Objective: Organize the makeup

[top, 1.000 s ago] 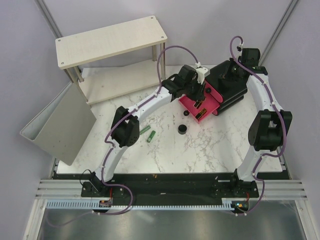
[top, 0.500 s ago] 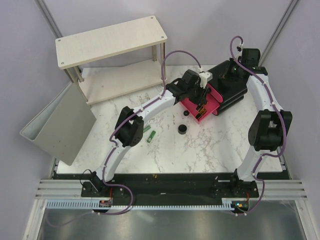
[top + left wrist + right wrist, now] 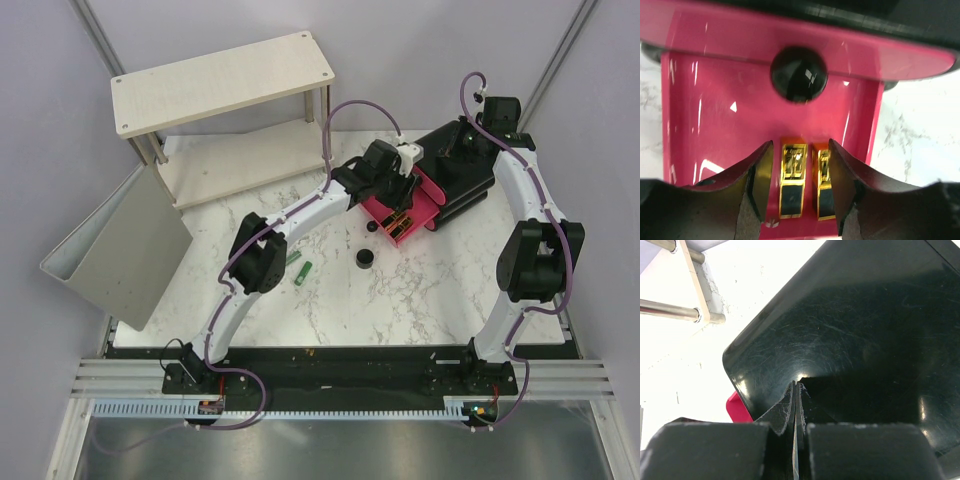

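Two black-and-gold cases lie side by side in the pulled-out pink drawer, behind its black knob. My left gripper hangs over them, open, its jaws on either side of the pair and holding neither. From above, the left gripper is over the pink drawer. Two green tubes and a round black jar lie on the marble. My right gripper is shut, its tips on top of the black box.
The black box stands at the back right with its drawer open toward the table's middle. A wooden two-level shelf fills the back left. A grey bin leans at the left edge.
The left arm reached further over the drawer, then its jaws spread and let go of a black-and-gold case, which now lies in the drawer. The right arm has not moved.
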`<state>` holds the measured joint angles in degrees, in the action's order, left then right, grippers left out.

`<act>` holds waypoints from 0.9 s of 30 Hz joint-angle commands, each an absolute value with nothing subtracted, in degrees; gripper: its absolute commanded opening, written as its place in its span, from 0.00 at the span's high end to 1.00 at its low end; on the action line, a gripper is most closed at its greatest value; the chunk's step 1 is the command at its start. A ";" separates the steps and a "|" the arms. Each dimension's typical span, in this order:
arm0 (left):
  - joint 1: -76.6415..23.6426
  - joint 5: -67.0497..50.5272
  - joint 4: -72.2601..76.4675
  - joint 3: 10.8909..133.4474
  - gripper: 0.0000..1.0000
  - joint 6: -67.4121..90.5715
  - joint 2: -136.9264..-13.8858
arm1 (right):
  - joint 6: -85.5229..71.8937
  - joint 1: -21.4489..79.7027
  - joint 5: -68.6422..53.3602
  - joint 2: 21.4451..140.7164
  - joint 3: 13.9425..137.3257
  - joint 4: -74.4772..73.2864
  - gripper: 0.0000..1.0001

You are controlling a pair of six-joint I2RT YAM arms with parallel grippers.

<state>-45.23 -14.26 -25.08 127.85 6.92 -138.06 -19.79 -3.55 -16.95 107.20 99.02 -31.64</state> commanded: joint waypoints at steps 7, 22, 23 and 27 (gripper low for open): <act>-41.14 -4.76 -30.22 107.01 0.43 -2.98 -114.81 | -19.34 -3.69 -16.26 107.67 97.47 -35.95 1.00; -36.30 -2.81 -37.44 72.96 0.44 4.03 -98.70 | -19.60 -3.69 -16.96 108.28 97.29 -35.86 1.00; -36.39 -3.16 -37.70 71.91 0.44 5.61 -98.53 | -19.51 -3.69 -16.96 108.37 97.12 -35.86 1.00; -36.39 -3.16 -37.62 69.88 0.45 7.64 -98.44 | -19.60 -3.69 -17.23 108.37 96.86 -35.60 1.00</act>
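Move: Out to the left hand's left, about 27 cm over, 13 cm back and 12 cm below, lies the nearer green tube; the other green tube is some 4 cm farther left and 3 cm farther out than that one. The black jar sits roughly 11 cm left and 9 cm back of the hand, and the gold palettes lie in the drawer some 4 cm below it, about 3 cm back and 1 cm left. From the right hand, the nearer tube is some 36 cm left, 22 cm back and 20 cm down. Leaving the open drawer with nothing held, the left hand sweeps about 26 cm left and some 13 cm back towards the nearer green tube, rising a few centimetres first, then sinking to about 8 cm below its start. On the way the wrist turns some 35 degrees, bringing the fingers from slanting right to nearly straight down, still half open, and they end poised above that tube without touching. ##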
